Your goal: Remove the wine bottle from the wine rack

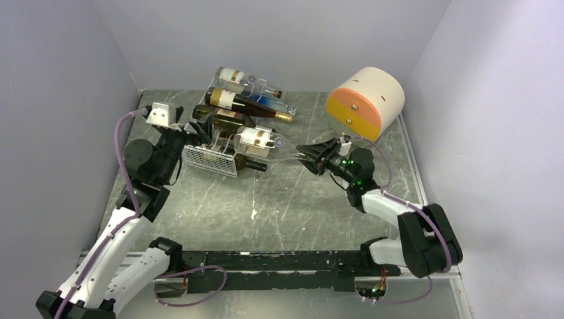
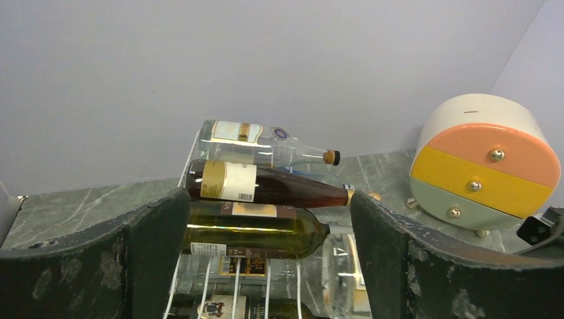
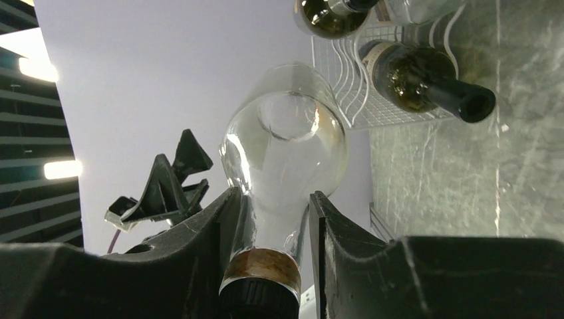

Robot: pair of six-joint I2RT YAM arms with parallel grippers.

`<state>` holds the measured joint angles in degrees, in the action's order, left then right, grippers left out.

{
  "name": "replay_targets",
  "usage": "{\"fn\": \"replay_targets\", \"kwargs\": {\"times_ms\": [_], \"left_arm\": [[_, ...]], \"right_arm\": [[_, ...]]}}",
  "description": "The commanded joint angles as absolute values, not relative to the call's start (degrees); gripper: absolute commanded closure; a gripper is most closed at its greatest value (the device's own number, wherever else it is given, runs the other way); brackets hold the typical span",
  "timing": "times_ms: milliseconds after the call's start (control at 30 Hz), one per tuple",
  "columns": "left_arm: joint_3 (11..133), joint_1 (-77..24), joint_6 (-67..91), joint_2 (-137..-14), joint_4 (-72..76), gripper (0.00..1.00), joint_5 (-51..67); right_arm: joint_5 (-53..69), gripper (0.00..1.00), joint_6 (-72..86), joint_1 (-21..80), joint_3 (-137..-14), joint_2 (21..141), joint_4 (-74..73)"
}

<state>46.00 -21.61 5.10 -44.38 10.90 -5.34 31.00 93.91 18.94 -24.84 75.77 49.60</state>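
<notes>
The white wire wine rack (image 1: 210, 159) stands at the back left with several bottles lying across it. A clear wine bottle (image 1: 261, 140) with a white label lies over the rack's right side, neck pointing right. My right gripper (image 1: 307, 156) is shut on that neck. In the right wrist view the fingers (image 3: 229, 219) squeeze the clear bottle (image 3: 286, 146) just above its brown band and black cap, with the rack (image 3: 346, 86) beyond. My left gripper (image 1: 198, 133) stands open at the rack's left end. Its view shows the open gripper (image 2: 266, 266) facing a green bottle (image 2: 253, 236) and the rack's wires (image 2: 236, 286), touching neither.
A round drawer unit (image 1: 366, 103) with orange, yellow and pale green fronts stands at the back right, close behind the right arm. A brown bottle (image 1: 246, 105) and another clear bottle (image 1: 246, 81) top the stack; a dark bottle (image 1: 256, 165) lies lowest. Walls close three sides.
</notes>
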Motion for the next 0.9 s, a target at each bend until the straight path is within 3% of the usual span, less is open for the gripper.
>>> {"fn": "replay_targets", "kwargs": {"times_ms": [0, 367, 600, 867], "left_arm": [[46.0, -22.2, 4.5, -44.5, 12.4, 0.06, -4.5], [46.5, -22.7, 4.4, -45.1, 11.9, 0.06, -4.3], [46.6, -22.8, 4.4, -45.2, 11.8, 0.06, -4.0], [46.6, -22.7, 4.4, -45.2, 11.8, 0.06, -4.0]], "right_arm": [[35.7, 1.0, 96.2, 15.2, -24.9, 66.3, 51.8], [45.8, 1.0, 80.6, -0.8, -27.7, 52.3, 15.8], [47.4, 1.0, 65.2, -8.3, -33.9, 53.8, -2.3], [40.9, 1.0, 43.9, -10.4, -49.6, 61.6, -23.5]]}}
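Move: The right hand already grips the clear bottle's neck, the bottle's middle some 6 cm ahead and 10 cm to its left and its base end still by the rack. The open table it is carried over lies about 13 cm to the right, level in reach and 19 cm below; the rack's middle is 12 cm ahead and 27 cm left, the drawer box 24 cm ahead and 24 cm right, both about 10 cm lower. From the idle left hand that open table is roughly 45 cm right, level in reach and 36 cm below. Keeping its pinch on the neck, the right hand carries the clear bottle about 15 cm to the right, away from the rack and out over the open table in front of the drawer box, easing back a little at the start. It travels level at first, then sinks some 5 cm while the wrist turns the fingers and the bottle's base end downward by roughly 30 degrees and swings slightly clockwise. ##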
